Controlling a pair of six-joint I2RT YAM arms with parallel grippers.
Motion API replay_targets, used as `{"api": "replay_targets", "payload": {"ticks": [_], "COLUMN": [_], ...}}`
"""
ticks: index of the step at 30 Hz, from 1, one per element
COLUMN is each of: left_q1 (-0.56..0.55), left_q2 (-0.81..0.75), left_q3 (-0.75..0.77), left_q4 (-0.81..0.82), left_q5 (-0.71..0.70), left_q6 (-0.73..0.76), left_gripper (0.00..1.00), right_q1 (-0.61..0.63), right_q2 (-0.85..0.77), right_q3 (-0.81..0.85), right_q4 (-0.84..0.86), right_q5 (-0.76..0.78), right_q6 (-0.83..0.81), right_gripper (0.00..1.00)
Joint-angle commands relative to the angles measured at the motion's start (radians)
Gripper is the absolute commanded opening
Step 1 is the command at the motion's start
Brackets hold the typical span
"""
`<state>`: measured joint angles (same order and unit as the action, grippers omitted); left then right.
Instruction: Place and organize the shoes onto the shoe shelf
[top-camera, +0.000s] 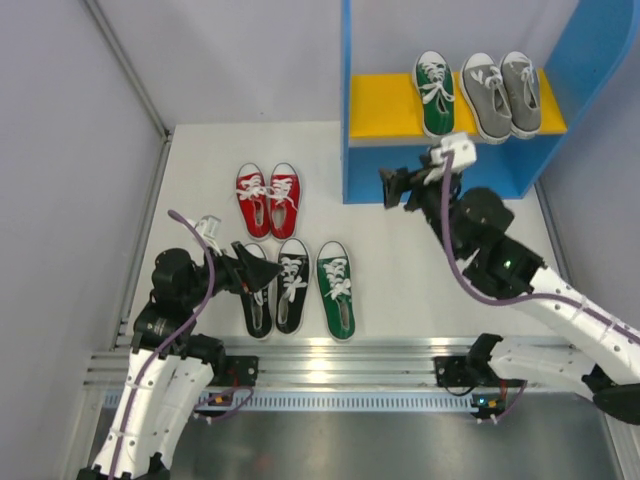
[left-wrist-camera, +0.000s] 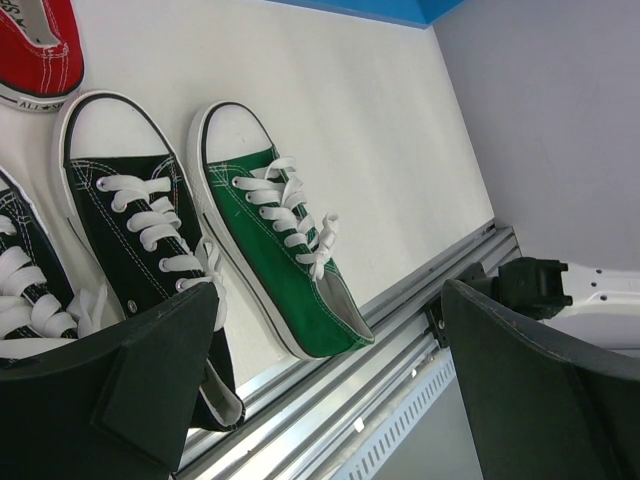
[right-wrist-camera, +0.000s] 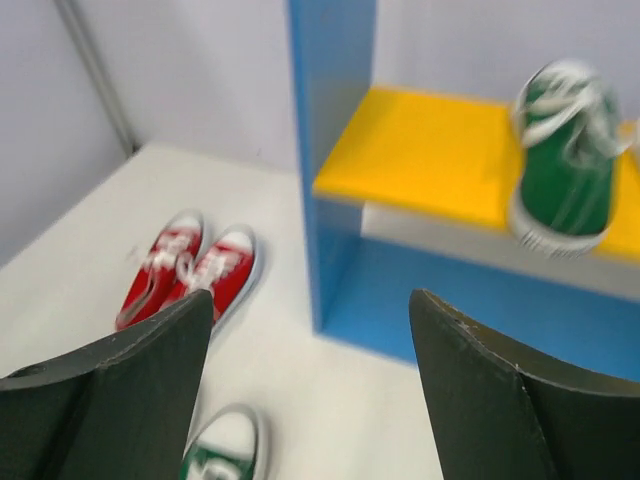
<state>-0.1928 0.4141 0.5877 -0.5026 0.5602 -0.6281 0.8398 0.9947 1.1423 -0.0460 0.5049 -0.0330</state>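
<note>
The blue shoe shelf (top-camera: 357, 70) stands at the back right with a yellow board (top-camera: 385, 105). On the board are one green shoe (top-camera: 435, 92) and the grey pair (top-camera: 500, 95). On the table lie the red pair (top-camera: 268, 198), the black pair (top-camera: 275, 285) and the other green shoe (top-camera: 336, 289). My left gripper (top-camera: 255, 270) is open and empty over the black pair; its wrist view shows a black shoe (left-wrist-camera: 140, 230) and the green shoe (left-wrist-camera: 280, 240). My right gripper (top-camera: 392, 188) is open and empty in front of the shelf's left wall (right-wrist-camera: 330, 150).
Grey walls enclose the white table on the left and right. An aluminium rail (top-camera: 330, 355) runs along the near edge by the arm bases. The right arm's base (left-wrist-camera: 560, 290) shows in the left wrist view. The right wrist view is blurred.
</note>
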Motion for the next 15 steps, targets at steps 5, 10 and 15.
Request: {"api": "replay_targets", "payload": {"ticks": [5,10,15], "left_q1": [-0.004,-0.004,-0.004], "left_q2": [-0.014,-0.015,-0.018], "left_q3": [0.008,0.001,0.001], "left_q4": [0.003,0.003,-0.01], "left_q5": [-0.008,-0.009,-0.011], "left_q6": [0.016,0.015,0.019], "left_gripper": [0.99,0.99,0.99], "right_q1": [0.363,0.468,0.534], "right_q2": [0.039,0.18,0.314], "right_q3": [-0.36,-0.458,-0.484], "right_q4": [0.142,0.227,0.305], "right_q5": [0.359,0.412,0.406], "right_q6": [0.244,0.399,0.536], "right_gripper": [0.79,0.77,0.77]}}
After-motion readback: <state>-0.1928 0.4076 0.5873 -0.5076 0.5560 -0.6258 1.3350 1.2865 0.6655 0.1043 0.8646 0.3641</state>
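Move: The last green shoe on the table, the one I go for, is about 12 cm back and 18 cm left of my right hand, some 37 cm below it. The nearer black shoe lies about 11 cm left of that green shoe, level with it; the nearer red shoe is some 14 cm ahead and 32 cm left of my right hand. From my left hand the green shoe is about 18 cm right, level with it and 19 cm lower. I drop my open, empty right hand fast from shelf height, some 27 cm down, swinging about 10 cm left and nearly as far back towards the green shoe on the table. On the way I tip the fingers down about 20 degrees and roll the hand's left side slightly lower, keeping the fingers wide apart and slowing near the end, still above the shoe and to its right. ##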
